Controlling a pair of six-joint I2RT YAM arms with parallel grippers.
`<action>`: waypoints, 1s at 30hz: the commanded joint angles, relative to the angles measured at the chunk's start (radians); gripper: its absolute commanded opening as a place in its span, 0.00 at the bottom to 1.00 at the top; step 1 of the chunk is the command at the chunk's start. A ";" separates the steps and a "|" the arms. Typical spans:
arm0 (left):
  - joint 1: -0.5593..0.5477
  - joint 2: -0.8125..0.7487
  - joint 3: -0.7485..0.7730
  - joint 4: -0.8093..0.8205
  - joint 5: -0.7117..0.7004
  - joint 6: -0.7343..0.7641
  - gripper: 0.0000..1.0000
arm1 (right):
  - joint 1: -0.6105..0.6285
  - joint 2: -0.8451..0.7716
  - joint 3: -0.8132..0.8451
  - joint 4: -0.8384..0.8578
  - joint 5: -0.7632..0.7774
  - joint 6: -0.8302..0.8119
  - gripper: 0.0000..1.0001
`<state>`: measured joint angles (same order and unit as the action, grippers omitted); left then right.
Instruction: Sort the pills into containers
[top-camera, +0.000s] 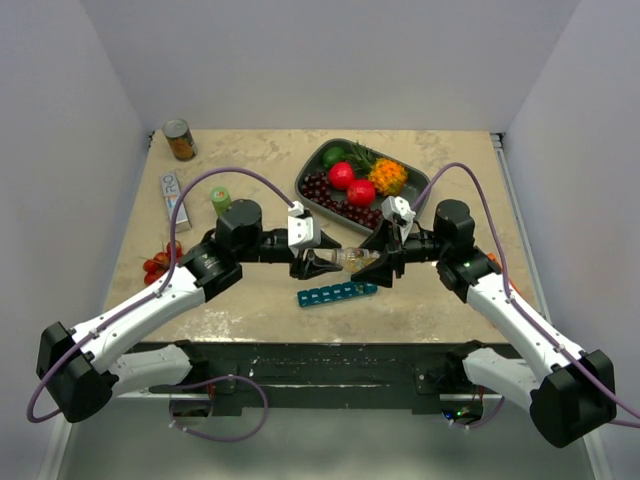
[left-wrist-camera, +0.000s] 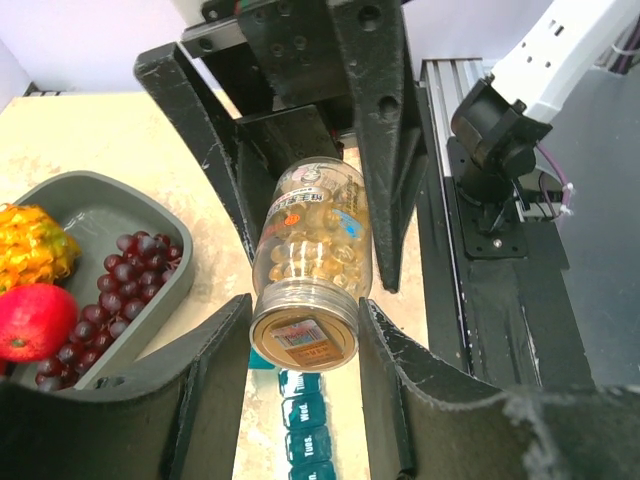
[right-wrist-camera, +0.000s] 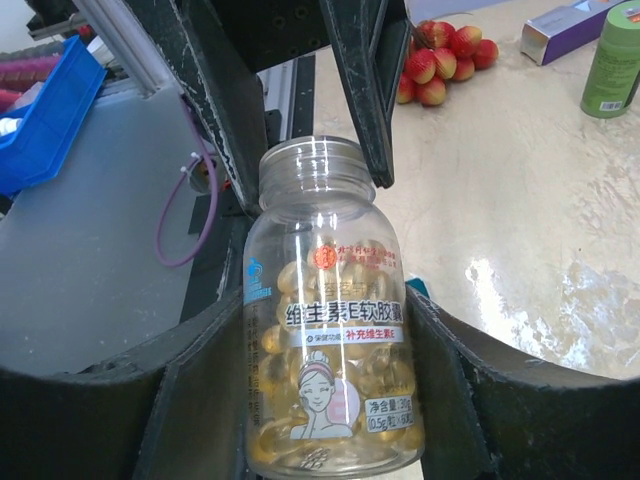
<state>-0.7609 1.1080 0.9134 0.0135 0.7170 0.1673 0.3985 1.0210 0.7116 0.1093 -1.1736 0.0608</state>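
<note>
A small clear bottle (top-camera: 350, 260) full of tan-yellow pills (left-wrist-camera: 305, 255) hangs level between my two grippers, well above the table. My left gripper (top-camera: 320, 262) is shut on the bottle's clear, uncapped neck, one finger on each side of it. From the other side, my right gripper (top-camera: 378, 262) is opening around the bottle's body (right-wrist-camera: 330, 330), the label facing its camera. The containers, a teal strip of lidded day compartments (top-camera: 337, 293), lie on the table directly under the bottle, and the lid at one end is open.
A grey fruit tray (top-camera: 303, 185) stands behind the grippers, close to the left gripper's side (left-wrist-camera: 150, 290). A green bottle (top-camera: 220, 198), a flat box (top-camera: 175, 200), a can (top-camera: 180, 140) and red cherries (top-camera: 160, 262) sit at the left.
</note>
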 joint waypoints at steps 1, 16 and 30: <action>0.002 -0.036 -0.018 0.124 -0.033 -0.060 0.00 | 0.003 -0.007 0.008 -0.002 -0.023 0.013 0.64; 0.028 -0.057 -0.002 -0.061 -0.122 -0.035 0.00 | -0.019 -0.012 0.038 -0.056 0.051 -0.045 0.99; 0.357 -0.105 -0.056 -0.267 -0.298 -0.274 0.00 | -0.082 -0.055 0.000 -0.175 0.213 -0.194 0.99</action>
<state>-0.4885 0.9913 0.8585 -0.1890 0.5209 0.0174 0.3332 0.9947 0.7120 -0.0410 -1.0435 -0.0818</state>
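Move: The pill bottle is already held between both hands, its middle about 5 cm to the right of the left hand (neck end) and 4 cm to the left of the right hand (base end), level with both. The pillbox lies on the table 22 cm below the left hand and 2 cm to its right. The fruit tray is some 30 cm ahead and 10 cm right of the left hand, the green can about 25 cm ahead and 30 cm left of it. The pill bottle's base end is let go by the right fingers, which open wide, while the left fingers keep their hold on the neck. The left hand then draws the bottle out from between them, about 9 cm left and 7 cm forward, sinking slightly, towards the green can and swinging nearly 30 degrees counter-clockwise. The open right hand drifts forward, right and down, about 4 cm in all, turning a little clockwise. ##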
